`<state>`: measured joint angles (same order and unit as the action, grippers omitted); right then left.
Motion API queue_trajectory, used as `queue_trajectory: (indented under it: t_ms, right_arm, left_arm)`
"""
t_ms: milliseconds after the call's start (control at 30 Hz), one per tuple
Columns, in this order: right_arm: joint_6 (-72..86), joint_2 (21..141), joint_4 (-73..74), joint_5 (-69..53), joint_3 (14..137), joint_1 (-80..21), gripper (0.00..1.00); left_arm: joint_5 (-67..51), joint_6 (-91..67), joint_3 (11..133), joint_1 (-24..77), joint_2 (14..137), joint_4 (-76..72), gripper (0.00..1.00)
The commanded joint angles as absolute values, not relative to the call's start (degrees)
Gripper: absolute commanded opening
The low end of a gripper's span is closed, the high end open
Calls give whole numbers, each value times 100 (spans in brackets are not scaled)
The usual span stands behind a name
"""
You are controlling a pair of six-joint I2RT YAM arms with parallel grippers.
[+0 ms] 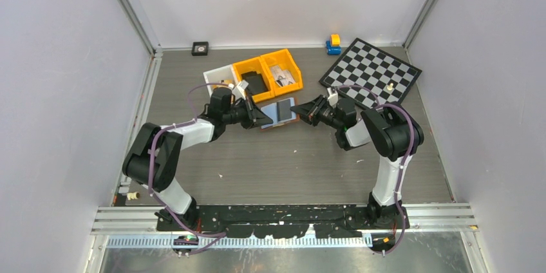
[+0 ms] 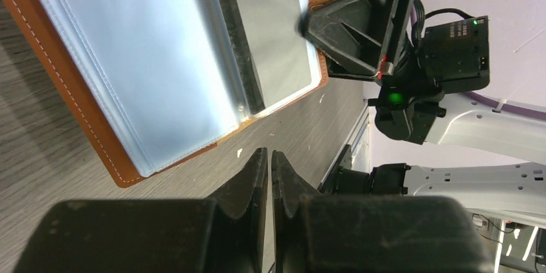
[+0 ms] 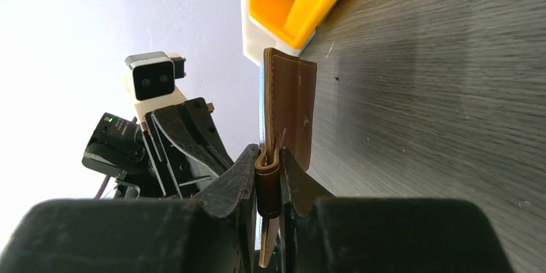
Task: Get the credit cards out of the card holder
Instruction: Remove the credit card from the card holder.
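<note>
The card holder (image 1: 278, 113) is held opened out above the table's middle, reddish-brown with white stitching (image 2: 71, 86). Its inside shows pale blue clear sleeves (image 2: 148, 60). I cannot make out separate credit cards in them. My right gripper (image 3: 268, 157) is shut on the holder's brown strap edge (image 3: 290, 102), which stands on edge between its fingers. It also shows at the holder's far side (image 2: 344, 25). My left gripper (image 2: 270, 154) hovers just off the holder's near edge, jaws shut with nothing between them. From above, both grippers (image 1: 265, 118) (image 1: 298, 113) flank the holder.
Behind the holder stand two yellow bins (image 1: 291, 60) and a white bin (image 1: 216, 76). One yellow bin holds a black wallet-like object (image 1: 253, 84), the other pale flat pieces (image 1: 282, 76). A chessboard (image 1: 372, 72) lies back right, with a blue-yellow toy (image 1: 333, 44) just left of it.
</note>
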<state>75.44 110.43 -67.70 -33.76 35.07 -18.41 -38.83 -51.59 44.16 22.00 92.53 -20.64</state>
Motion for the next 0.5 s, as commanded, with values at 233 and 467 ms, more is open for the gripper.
queue_trajectory:
  t_ms: [233, 467]
  right_arm:
    - [8051, 11347, -7988, -3463, 3737, -1847, 0]
    - [8080, 11085, -8141, -3516, 3601, -1858, 1]
  left_arm:
    - [-3801, -5123, 4617, 2180, 9358, -2268, 35]
    - [-4044, -5369, 4622, 2180, 9546, -2697, 36]
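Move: The black-striped card in the open card holder lies about 4 cm ahead of my left hand, 4 cm to its right and some 2 cm lower. The holder's pale-blue pocket half is about 2 cm ahead and 1 cm left, also slightly lower. The yellow bins stand some 15 cm ahead and 1 cm left, on the table. From my right hand, which pinches the holder's right edge, the card is 3 cm left and 1 cm back, about level. I spread my left fingers from nearly shut to about a third open beside the holder's near edge, the hand all but holding its place with a small bob and easing forward under 1 cm. Meanwhile my right hand keeps its pinch, raises the holder about 1.5 cm and edges slightly forward, rolling its left side up some 5 degrees towards my left fingers. Whether they touch it can't be seen. ##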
